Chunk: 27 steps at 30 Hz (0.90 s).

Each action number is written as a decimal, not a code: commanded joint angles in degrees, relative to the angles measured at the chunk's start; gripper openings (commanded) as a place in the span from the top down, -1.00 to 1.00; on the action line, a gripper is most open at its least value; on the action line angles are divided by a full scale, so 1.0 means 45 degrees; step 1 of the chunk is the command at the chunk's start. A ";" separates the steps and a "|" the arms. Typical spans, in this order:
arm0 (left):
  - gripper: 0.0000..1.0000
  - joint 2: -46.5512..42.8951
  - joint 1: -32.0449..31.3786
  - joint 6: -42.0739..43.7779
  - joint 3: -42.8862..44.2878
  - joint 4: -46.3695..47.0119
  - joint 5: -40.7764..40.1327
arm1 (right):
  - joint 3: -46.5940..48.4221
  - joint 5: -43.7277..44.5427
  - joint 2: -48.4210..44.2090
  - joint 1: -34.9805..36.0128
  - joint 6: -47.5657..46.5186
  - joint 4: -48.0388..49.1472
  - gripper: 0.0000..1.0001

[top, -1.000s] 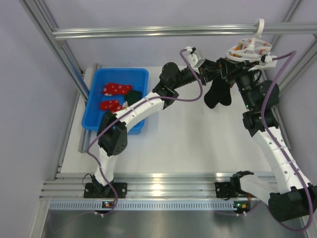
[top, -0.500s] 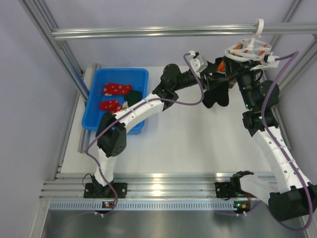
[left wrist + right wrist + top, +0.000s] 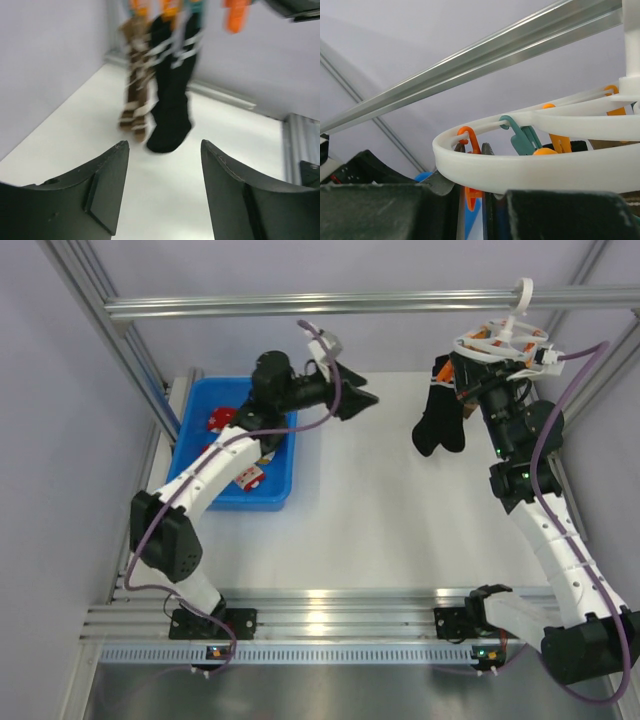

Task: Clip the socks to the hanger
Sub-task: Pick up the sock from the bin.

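The white ring hanger (image 3: 503,343) hangs by its hook from the top rail at the back right, with orange and teal pegs under it. A dark sock (image 3: 440,422) with pale bands near its top (image 3: 170,100) dangles from a peg beside a brown striped sock (image 3: 136,95). My right gripper (image 3: 463,380) sits just under the ring (image 3: 530,167), shut on an orange peg (image 3: 472,192). My left gripper (image 3: 358,400) is well left of the hanger, open and holding nothing (image 3: 162,155). Red socks (image 3: 219,418) lie in the blue bin, partly hidden by my left arm.
The blue bin (image 3: 235,502) stands at the back left of the white table (image 3: 380,520). Aluminium frame rails run along the top (image 3: 300,305) and both sides. A teal peg (image 3: 520,137) hangs next to the gripped orange one.
My left gripper let go of the dark sock, opened and swung left toward the bin. The sock stays hanging. My right gripper closed on the orange peg.
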 commanded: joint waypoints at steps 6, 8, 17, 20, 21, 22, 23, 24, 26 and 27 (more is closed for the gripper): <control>-0.31 -0.3250 0.5553 0.3561 -0.2376 -0.6530 0.0030 | 0.0348 -0.1114 0.0024 -0.0032 -0.0084 0.0089 1.00; -0.30 -0.3135 0.6548 0.4815 -0.2552 -0.8008 -0.0495 | 0.0387 -0.1211 0.0121 -0.0013 -0.0143 0.0089 1.00; -0.22 -0.0832 0.8176 0.6601 -0.1970 -0.8390 -0.4025 | 0.0465 -0.1348 0.0297 -0.0090 -0.0338 -0.0028 1.00; -0.25 -0.0186 0.8176 0.5469 -0.2102 -0.7475 -0.4908 | 0.0504 -0.1348 0.0356 -0.0130 -0.0397 -0.0087 1.00; -0.25 -0.0088 0.8156 0.5253 -0.2220 -0.7163 -0.5027 | 0.0543 -0.1367 0.0395 -0.0130 -0.0416 -0.0126 1.00; -0.25 0.0241 0.8117 0.5406 -0.2202 -0.6985 -0.5164 | 0.0563 -0.1387 0.0415 -0.0130 -0.0455 -0.0165 1.00; -0.25 0.0496 0.7982 0.5582 -0.2047 -0.7100 -0.5320 | 0.0621 -0.1387 0.0415 -0.0149 -0.0513 -0.0223 1.00; -0.24 0.0769 0.7980 0.5796 -0.1813 -0.7352 -0.5496 | 0.0621 -0.1387 0.0434 -0.0169 -0.0514 -0.0224 1.00; -0.21 0.1376 0.8019 0.6012 -0.1149 -0.8286 -0.5575 | 0.0680 -0.1387 0.0434 -0.0188 -0.0592 -0.0282 1.00; -0.19 0.1552 0.8000 0.6593 -0.0992 -0.8640 -0.5479 | 0.0680 -0.1406 0.0415 -0.0208 -0.0611 -0.0321 1.00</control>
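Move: The lower red Santa sock in the blue bin lies about 40 cm to the left of the left hand, some 8 cm farther out and 36 cm below it. At the same low height, the upper red sock lies about 41 cm left and 21 cm ahead, and the green sock about 30 cm left and 16 cm ahead. From the right hand, the Santa sock is roughly 58 cm left, 8 cm ahead and 45 cm below. Towards the red and green socks in the blue bin, the left hand swings fast to its left, some 35 cm with about 11 cm forward, then sinks steeply, 25 cm in all. On the way the wrist turns the fingers from pointing level to the right to pointing forward and about 45 degrees down. They stay open and end above the socks, touching none. ##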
